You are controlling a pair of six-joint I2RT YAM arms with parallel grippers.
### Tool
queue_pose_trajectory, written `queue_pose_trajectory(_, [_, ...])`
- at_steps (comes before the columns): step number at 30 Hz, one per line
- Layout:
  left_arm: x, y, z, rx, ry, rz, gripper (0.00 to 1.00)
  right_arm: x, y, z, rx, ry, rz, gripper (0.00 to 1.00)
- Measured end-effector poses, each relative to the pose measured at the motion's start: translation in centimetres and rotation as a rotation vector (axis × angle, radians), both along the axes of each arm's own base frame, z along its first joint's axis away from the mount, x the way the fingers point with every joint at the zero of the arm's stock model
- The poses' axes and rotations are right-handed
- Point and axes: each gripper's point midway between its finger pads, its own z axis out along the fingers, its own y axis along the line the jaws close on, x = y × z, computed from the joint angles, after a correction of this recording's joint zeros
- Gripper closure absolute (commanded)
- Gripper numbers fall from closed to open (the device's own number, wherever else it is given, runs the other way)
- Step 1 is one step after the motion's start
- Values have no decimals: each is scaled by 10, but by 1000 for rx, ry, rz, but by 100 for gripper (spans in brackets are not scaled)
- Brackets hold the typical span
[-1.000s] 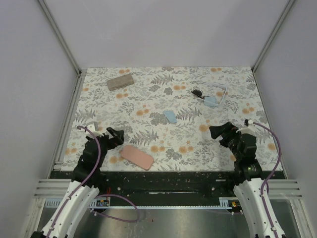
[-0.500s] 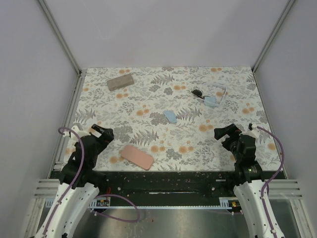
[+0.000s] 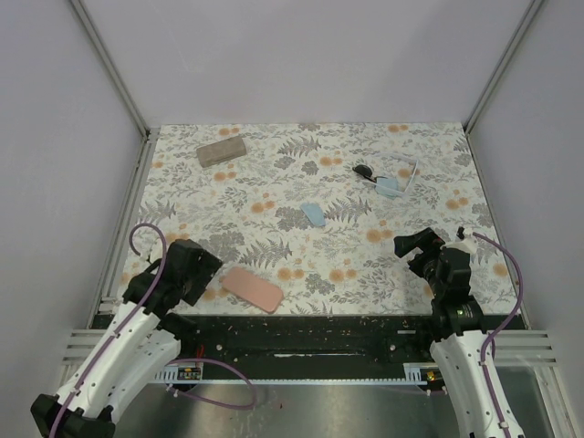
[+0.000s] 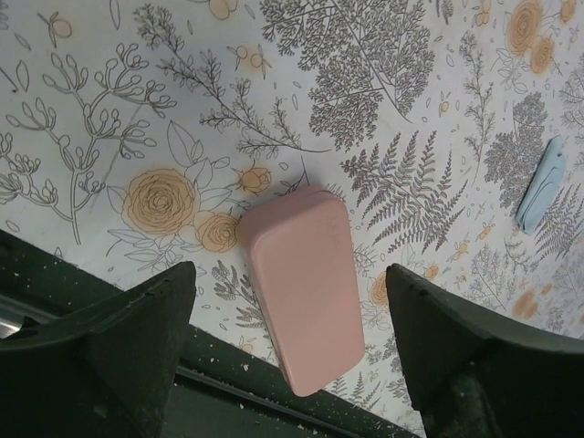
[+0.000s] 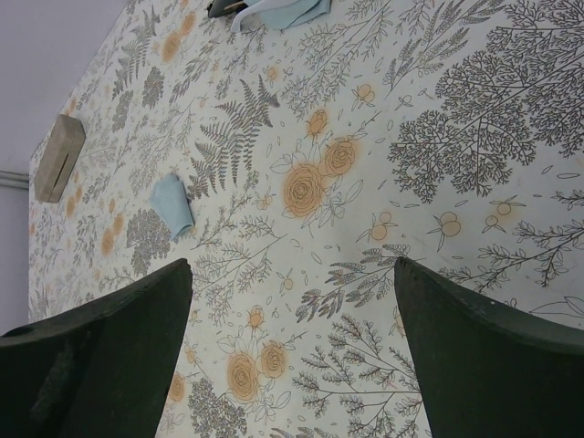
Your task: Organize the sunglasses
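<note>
The black sunglasses (image 3: 364,171) lie at the far right of the table, and the thin white-framed sunglasses (image 3: 409,172) lie just right of them, with a light blue cloth (image 3: 391,188) between. In the right wrist view only a dark edge of the black sunglasses (image 5: 224,7) shows at the top. My left gripper (image 3: 208,272) is open at the near left. In its wrist view the left gripper (image 4: 290,272) straddles the near end of a pink case (image 4: 306,283) without touching it. My right gripper (image 3: 411,251) (image 5: 292,265) is open over bare cloth, with nothing between its fingers.
The pink case (image 3: 251,288) lies slanted by the near edge. A tan case (image 3: 222,151) (image 5: 59,160) sits at the far left. A second blue cloth (image 3: 313,215) (image 4: 540,187) (image 5: 173,205) lies mid-table. The black front rail (image 3: 301,333) runs below the floral tablecloth (image 3: 274,182).
My left arm has drawn back to the near edge and turned its gripper toward the pink case. The right gripper pulled back slightly, then held still.
</note>
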Motion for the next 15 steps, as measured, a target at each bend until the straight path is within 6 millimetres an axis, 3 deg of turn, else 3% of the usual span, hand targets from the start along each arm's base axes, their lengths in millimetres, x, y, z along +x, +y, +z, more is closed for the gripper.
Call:
queue_pose_trajectory(8, [-12,-12,-20,-13,118,31,11,0,1,-4,1,17,6,1])
queue_pose_trajectory(15, [-20,-40,-38,15,199,-39,9,0,3,-5,6,23,18,1])
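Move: The pink case lies about 8 cm to the left gripper's right, roughly 1 cm ahead and some 7 cm below it, lying slantwise by the front edge of the table. The small blue cloth is farther out, around 21 cm ahead of the case and 16 cm to its right. From the right gripper, the pink case is about 39 cm to the left, 6 cm back and 10 cm below. Bring the left gripper down and to the right, about 4 cm each way, towards the left end of the pink case, easing back some 2 cm as it goes. Start gently and gather speed, tip the fingers about 10 degrees closer to straight down, and keep them wide open. ##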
